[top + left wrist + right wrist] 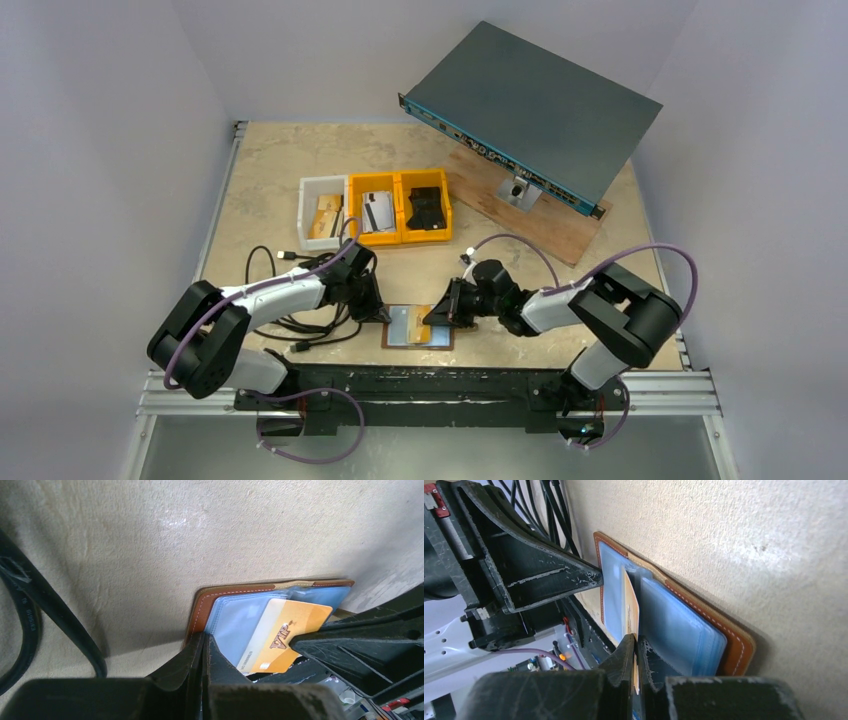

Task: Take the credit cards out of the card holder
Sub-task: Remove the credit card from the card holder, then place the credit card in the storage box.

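The brown card holder [418, 342] lies open near the table's front edge, its blue clear pockets [674, 625] facing up. My left gripper [384, 315] is shut, and its fingertips [204, 639] rest on the card holder's [200, 612] left edge. My right gripper [433, 318] is shut on a gold credit card [292, 627] marked VIP. That card sticks partway out of a pocket and shows edge-on [630, 607] between my right fingers [624, 652]. More credit cards lie in the white bin [325, 216] and the middle yellow bin [377, 212].
A white bin [306, 205] and two yellow bins [400, 212] stand behind the card holder, with a chunky black object [427, 207] in the right one. Black cables [290, 325] lie at the left. A grey rack unit [535, 105] leans on a wooden board [545, 225] at the back right.
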`<state>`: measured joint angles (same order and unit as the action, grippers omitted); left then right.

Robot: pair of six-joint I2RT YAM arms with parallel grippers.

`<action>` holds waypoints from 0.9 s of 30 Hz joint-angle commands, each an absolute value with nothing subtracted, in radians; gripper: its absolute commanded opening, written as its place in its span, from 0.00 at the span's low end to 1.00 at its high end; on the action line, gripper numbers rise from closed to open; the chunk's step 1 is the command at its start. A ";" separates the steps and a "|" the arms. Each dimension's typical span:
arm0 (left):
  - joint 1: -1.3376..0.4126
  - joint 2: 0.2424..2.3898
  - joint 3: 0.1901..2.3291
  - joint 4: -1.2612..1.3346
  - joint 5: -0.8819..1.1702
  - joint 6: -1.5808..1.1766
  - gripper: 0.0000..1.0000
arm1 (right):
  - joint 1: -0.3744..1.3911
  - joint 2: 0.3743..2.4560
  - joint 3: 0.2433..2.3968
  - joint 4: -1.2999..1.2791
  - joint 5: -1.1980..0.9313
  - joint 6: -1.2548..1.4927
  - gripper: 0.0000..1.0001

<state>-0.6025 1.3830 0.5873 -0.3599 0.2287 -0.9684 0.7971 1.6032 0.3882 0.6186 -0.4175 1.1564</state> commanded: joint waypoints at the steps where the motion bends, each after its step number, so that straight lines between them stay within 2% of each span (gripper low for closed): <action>1: -0.588 1.404 0.555 -0.452 0.092 -0.932 0.00 | 0.786 1.530 0.365 0.474 -0.349 1.106 0.00; 10: -0.589 1.373 0.570 -0.452 0.098 -0.920 0.00 | 0.775 1.380 0.378 0.311 -0.302 1.076 0.00; 17: -0.589 1.272 0.644 -0.461 0.145 -0.876 0.00 | 0.773 1.278 0.452 0.205 -0.281 1.053 0.00; 20: -0.589 1.220 0.695 -0.496 0.153 -0.848 0.14 | 0.773 1.270 0.474 0.189 -0.285 1.047 0.00; 22: -0.589 1.185 0.714 -0.513 0.164 -0.832 0.28 | 0.773 1.266 0.485 0.187 -0.289 1.045 0.00; 27: -0.586 1.123 0.723 -0.515 0.228 -0.802 0.48 | 0.773 1.262 0.513 0.205 -0.318 1.052 0.00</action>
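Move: The right fingers already pinch the yellow VIP card by its right part; the card's middle is roughly 2 cm to their left, 1 cm back and 1 cm lower, with the card holder's middle about 2 cm left, 1 back and 2 below. From the shut left fingers, at the holder's left edge, the card is about 6 cm right and 1 back. The black cable coil is some 12 cm left of the left hand and 3 farther out. Rightward first, about 3 cm, then upward and slightly forward, the right hand draws the pinched card off the card holder, tilting only a little. The left fingertips stay at the holder's left edge at first, slip about 1.5 cm left, then lift off some 7 cm, tipping back and opening to nearly half. ##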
